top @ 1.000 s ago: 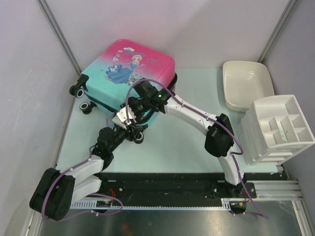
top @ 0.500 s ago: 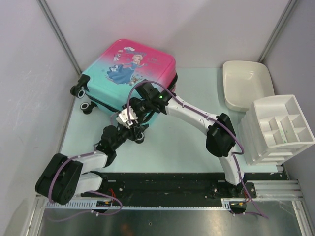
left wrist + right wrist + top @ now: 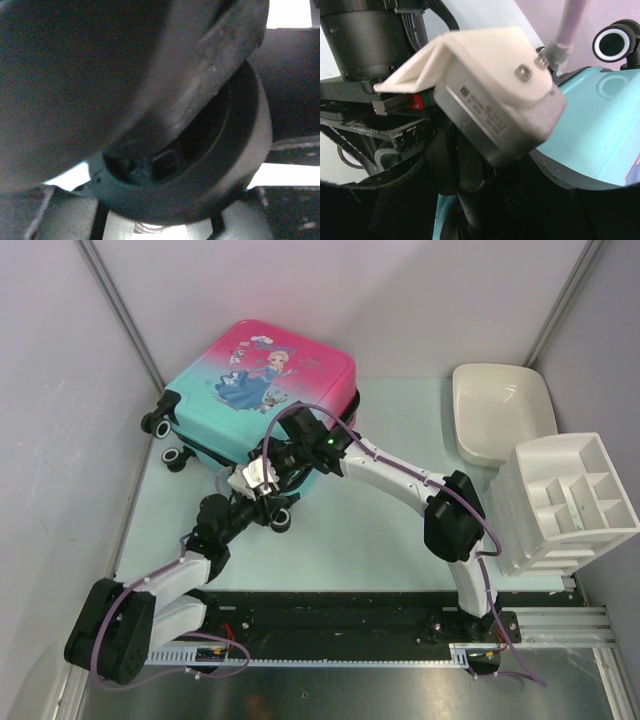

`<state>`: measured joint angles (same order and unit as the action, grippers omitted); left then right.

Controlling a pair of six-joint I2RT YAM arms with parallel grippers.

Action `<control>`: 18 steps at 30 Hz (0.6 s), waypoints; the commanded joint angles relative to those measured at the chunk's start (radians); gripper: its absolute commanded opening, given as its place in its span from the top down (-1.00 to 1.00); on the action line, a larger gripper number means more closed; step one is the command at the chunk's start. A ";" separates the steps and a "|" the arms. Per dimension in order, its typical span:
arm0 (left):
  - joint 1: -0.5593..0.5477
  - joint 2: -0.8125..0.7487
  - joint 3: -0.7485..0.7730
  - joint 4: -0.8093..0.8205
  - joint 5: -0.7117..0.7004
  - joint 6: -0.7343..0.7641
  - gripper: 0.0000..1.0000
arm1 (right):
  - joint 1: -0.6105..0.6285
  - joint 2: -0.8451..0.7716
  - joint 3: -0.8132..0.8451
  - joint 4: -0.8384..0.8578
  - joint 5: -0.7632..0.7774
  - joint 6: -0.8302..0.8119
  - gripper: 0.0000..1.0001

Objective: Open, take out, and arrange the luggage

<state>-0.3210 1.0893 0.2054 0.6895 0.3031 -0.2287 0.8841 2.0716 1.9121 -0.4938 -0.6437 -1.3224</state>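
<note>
The luggage (image 3: 260, 375) lies flat at the back left, pink fading to teal, with a princess print on top. My left gripper (image 3: 270, 502) is at its near corner, right against a small black wheel (image 3: 283, 519). That wheel (image 3: 200, 170) fills the left wrist view, and the jaws show at its bottom edge. My right gripper (image 3: 272, 462) grips the luggage's near edge. In the right wrist view, the left wrist's white camera housing (image 3: 495, 95) blocks the middle, with teal shell (image 3: 590, 135) behind it. Both grippers are partly open.
A white tub (image 3: 500, 410) stands at the back right, with a white compartment organiser (image 3: 565, 500) in front of it. Two more luggage wheels (image 3: 160, 425) stick out by the left wall. Grey walls close in on the left, back and right.
The left arm's elbow shifted in toward the luggage and came back, while its gripper stayed at the near wheel. The right wrist stayed put at the luggage's near edge.
</note>
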 commanded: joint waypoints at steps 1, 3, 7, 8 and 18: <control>0.102 -0.058 0.054 -0.119 -0.173 -0.127 1.00 | -0.132 -0.050 -0.008 0.161 0.171 0.190 1.00; 0.117 -0.083 0.054 -0.149 -0.171 -0.121 0.99 | -0.131 -0.051 -0.010 0.162 0.171 0.192 1.00; 0.143 -0.111 0.039 -0.162 -0.076 -0.139 0.00 | -0.128 -0.050 -0.022 0.166 0.171 0.192 1.00; 0.142 -0.121 0.031 -0.169 -0.062 -0.155 -0.28 | -0.128 -0.048 -0.022 0.167 0.171 0.193 1.00; 0.051 -0.151 -0.021 -0.110 -0.036 -0.052 -0.40 | -0.123 -0.038 -0.019 0.169 0.173 0.210 1.00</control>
<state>-0.2127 0.9352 0.1913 0.5144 0.2634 -0.3313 0.8822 2.0548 1.8793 -0.4606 -0.6468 -1.3048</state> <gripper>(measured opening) 0.697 0.621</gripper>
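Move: The suitcase's near upper wheel is at the left hand's fingertips, about 1 cm ahead, 1 cm right and 1 cm above the hand point. The near lower wheel lies roughly 3 cm ahead, 3 cm right and 8 cm below that hand, the far-left lower wheel some 12 cm ahead, 22 cm left and 7 cm below. From the right hand, holding at its mount, the upper wheel is about 2 cm back, 2 cm left and 2 cm below. Left hand swings about 4 cm left, comes off the upper wheel and opens, while the right keeps hold. ##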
